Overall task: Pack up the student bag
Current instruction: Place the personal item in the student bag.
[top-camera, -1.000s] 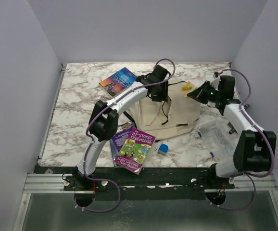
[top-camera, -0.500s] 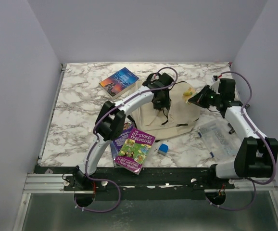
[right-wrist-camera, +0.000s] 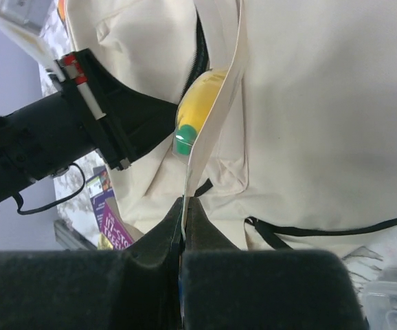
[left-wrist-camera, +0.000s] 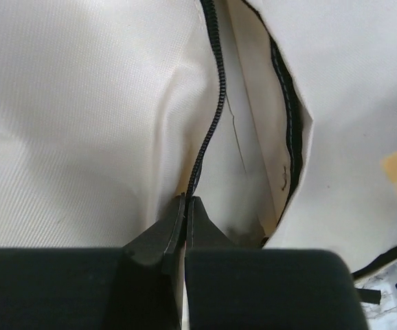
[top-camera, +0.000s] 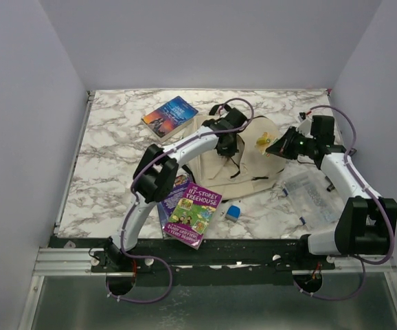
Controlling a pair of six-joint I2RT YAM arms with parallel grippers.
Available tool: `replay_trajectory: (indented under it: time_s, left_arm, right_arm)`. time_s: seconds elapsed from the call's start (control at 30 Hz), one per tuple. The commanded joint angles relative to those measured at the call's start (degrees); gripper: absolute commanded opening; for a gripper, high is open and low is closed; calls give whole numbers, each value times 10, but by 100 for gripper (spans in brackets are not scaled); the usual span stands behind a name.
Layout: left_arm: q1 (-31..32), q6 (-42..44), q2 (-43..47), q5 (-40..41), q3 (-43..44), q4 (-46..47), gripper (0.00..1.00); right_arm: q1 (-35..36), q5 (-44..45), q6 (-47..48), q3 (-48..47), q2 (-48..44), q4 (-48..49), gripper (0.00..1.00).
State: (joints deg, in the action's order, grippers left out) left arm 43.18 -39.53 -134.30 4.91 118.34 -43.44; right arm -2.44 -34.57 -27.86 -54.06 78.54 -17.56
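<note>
The student bag [top-camera: 250, 168], cream fabric with black straps, lies in the middle of the table. My left gripper [top-camera: 227, 146] is over its upper part, shut on the black zipper edge [left-wrist-camera: 209, 124] of the opening [left-wrist-camera: 186, 199]. From the right, my right gripper [top-camera: 275, 147] is shut on the edge of a flat packet [right-wrist-camera: 216, 117], the jaws pinching it [right-wrist-camera: 185, 201]. A yellow and green thing [right-wrist-camera: 197, 110] shows in that packet, also visible from above as a yellow thing [top-camera: 263, 141].
A blue book [top-camera: 169, 116] lies at the back left. A purple Treehouse book [top-camera: 194, 214] rests on another purple book [top-camera: 171, 196] near the front. A small blue block [top-camera: 233, 212] sits beside them. A clear plastic box [top-camera: 312, 196] lies at the right.
My left gripper dropped onto the bag and closed on the zipper edge. My right gripper drifted nearer, still shut on the packet.
</note>
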Motion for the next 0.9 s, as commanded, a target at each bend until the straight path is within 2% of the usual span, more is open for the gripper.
replay_trajectory:
  time_s: [0.0,0.1,0.2,0.6,0.87]
  left_arm:
    - [6,31,137,54,-135,154,0]
    - [12,31,191,68,-213,231,0]
    - [18,34,219,76,-251,276,0]
    - [22,42,226,75,-267,291,0]
    - [23,51,228,79,-267,292,0]
  right_arm:
    - [20,-73,11,-22,23,-20,1]
    - [24,-103,-7,-18,41,0,1]
    - [24,-134,-23,-14,52,23,1]
    - [24,-120,-30,-53,38,6,1]
    - [61,-120,-32,-56,94,25,1]
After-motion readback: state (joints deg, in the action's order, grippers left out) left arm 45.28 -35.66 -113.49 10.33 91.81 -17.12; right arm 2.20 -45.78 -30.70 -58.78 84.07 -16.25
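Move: The left fingers are already shut on the bag's zip edge, and the opening starts right beside them, its middle about 3 cm to the right and 2 cm ahead. From the right hand, which holds the personal item by its card some 3 cm to its left and 2 cm ahead, the opening lies about 12 cm left, 3 cm ahead and 10 cm below. The blue block lies some 20 cm straight back from the left hand, with the Treehouse book 12 cm to the block's left. Keeping its pinch on the zip edge, the left hand pulls it up about 7.5 cm, tipping its fingers outward by some 20 degrees, and then holds it there. Meanwhile the right hand keeps hold of the card and carries the personal item left about 5 cm towards the opening, at first sinking slightly and easing back, then rising a few centimetres, with a small counter-clockwise turn. ##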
